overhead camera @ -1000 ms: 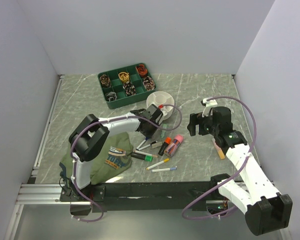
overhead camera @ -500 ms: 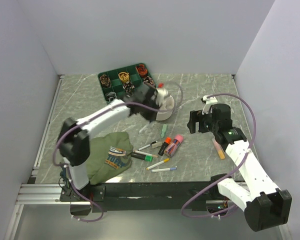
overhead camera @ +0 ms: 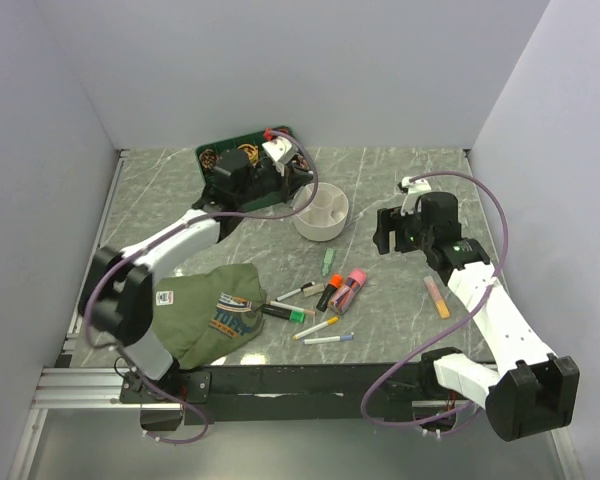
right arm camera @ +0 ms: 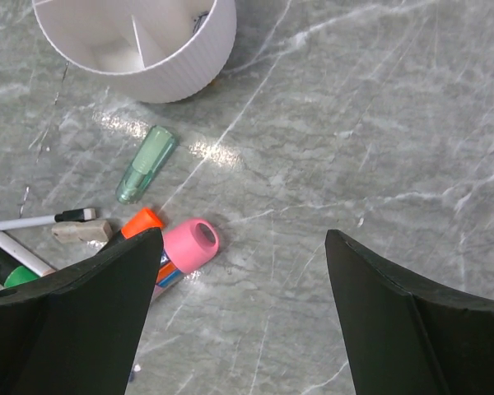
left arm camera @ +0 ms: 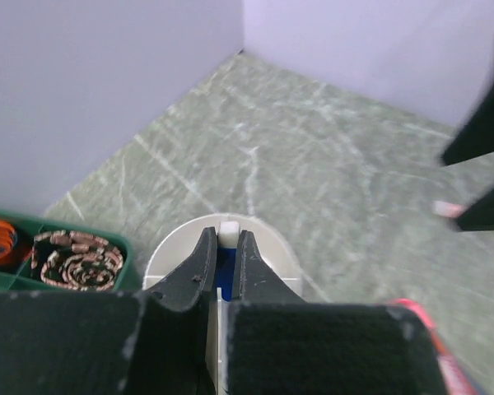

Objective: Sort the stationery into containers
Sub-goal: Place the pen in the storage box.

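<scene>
The white divided cup (overhead camera: 322, 213) stands at mid-table, also seen as the cup (right arm camera: 148, 49) and the cup (left arm camera: 272, 251). My left gripper (overhead camera: 280, 183) hovers over the green tray's edge just left of the cup. In the left wrist view the left gripper (left arm camera: 223, 247) is shut on a small blue-and-white pen (left arm camera: 228, 227). My right gripper (overhead camera: 392, 238) hangs open to the right of the cup; this same gripper (right arm camera: 243, 239) is empty. Loose stationery lies in front: a green highlighter (right arm camera: 146, 164), a pink highlighter (right arm camera: 189, 247), an orange-capped marker (right arm camera: 140, 222) and several pens (overhead camera: 315, 327).
A green compartment tray (overhead camera: 225, 190) of coiled items sits at the back left, partly under my left arm. A folded olive shirt (overhead camera: 205, 310) lies at the front left. One orange pen (overhead camera: 437, 297) lies alone by the right arm. Walls close in the back and sides.
My left gripper shut at the pile of pens, then swung up and back to beside the cup, over the tray. The right gripper edged slightly back and left, its jaws a little narrower.
</scene>
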`<state>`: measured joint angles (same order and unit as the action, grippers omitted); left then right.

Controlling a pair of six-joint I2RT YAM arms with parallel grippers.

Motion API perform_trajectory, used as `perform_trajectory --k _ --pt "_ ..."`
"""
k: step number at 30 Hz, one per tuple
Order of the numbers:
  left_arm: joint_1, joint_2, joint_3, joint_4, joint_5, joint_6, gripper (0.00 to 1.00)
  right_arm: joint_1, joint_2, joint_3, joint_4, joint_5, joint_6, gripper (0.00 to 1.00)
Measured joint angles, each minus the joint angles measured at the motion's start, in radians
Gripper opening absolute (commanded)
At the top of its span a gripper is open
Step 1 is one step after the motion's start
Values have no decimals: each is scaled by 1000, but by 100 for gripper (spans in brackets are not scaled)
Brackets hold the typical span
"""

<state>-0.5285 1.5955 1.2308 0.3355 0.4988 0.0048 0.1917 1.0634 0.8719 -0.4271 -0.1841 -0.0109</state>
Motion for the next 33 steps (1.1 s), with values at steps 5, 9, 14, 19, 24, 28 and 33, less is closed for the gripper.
perform_trajectory --k 5,9,14,19,24,28,33 --pt "41 169 -17 174 6 -47 1 0 8 30 -8 10 -20 87" --pt "50 231 -10 245 9 -65 1 0 8 32 -18 16 -30 87" --pt "58 306 51 322 14 -97 1 -6 12 32 -33 21 -38 87" --pt "63 373 88 363 8 -123 1 -10 43 47 -38 29 -44 88" --pt "64 435 90 378 -6 -134 2 -11 73 67 -41 33 -55 87" --pt "66 470 97 379 -23 -143 35 -11 100 80 -44 33 -62 87" --pt "74 462 99 364 -40 -159 53 -11 112 82 -44 31 -61 87"
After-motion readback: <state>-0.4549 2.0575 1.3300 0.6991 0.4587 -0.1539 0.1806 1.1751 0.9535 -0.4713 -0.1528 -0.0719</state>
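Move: The left hand, holding the pen, has the round white storage box about 7 cm ahead, 6 cm to its right and 25 cm below. The green tray lies roughly 15 cm ahead and 11 cm to that hand's left, some 26 cm down; the green highlighter about 5 cm back, 8 cm right and 29 cm down. From the right hand, the storage box is some 15 cm ahead, 16 cm left and 13 cm below. The left hand descends about 12 cm and advances 10 cm to the storage box, then opens, releasing the pen. ##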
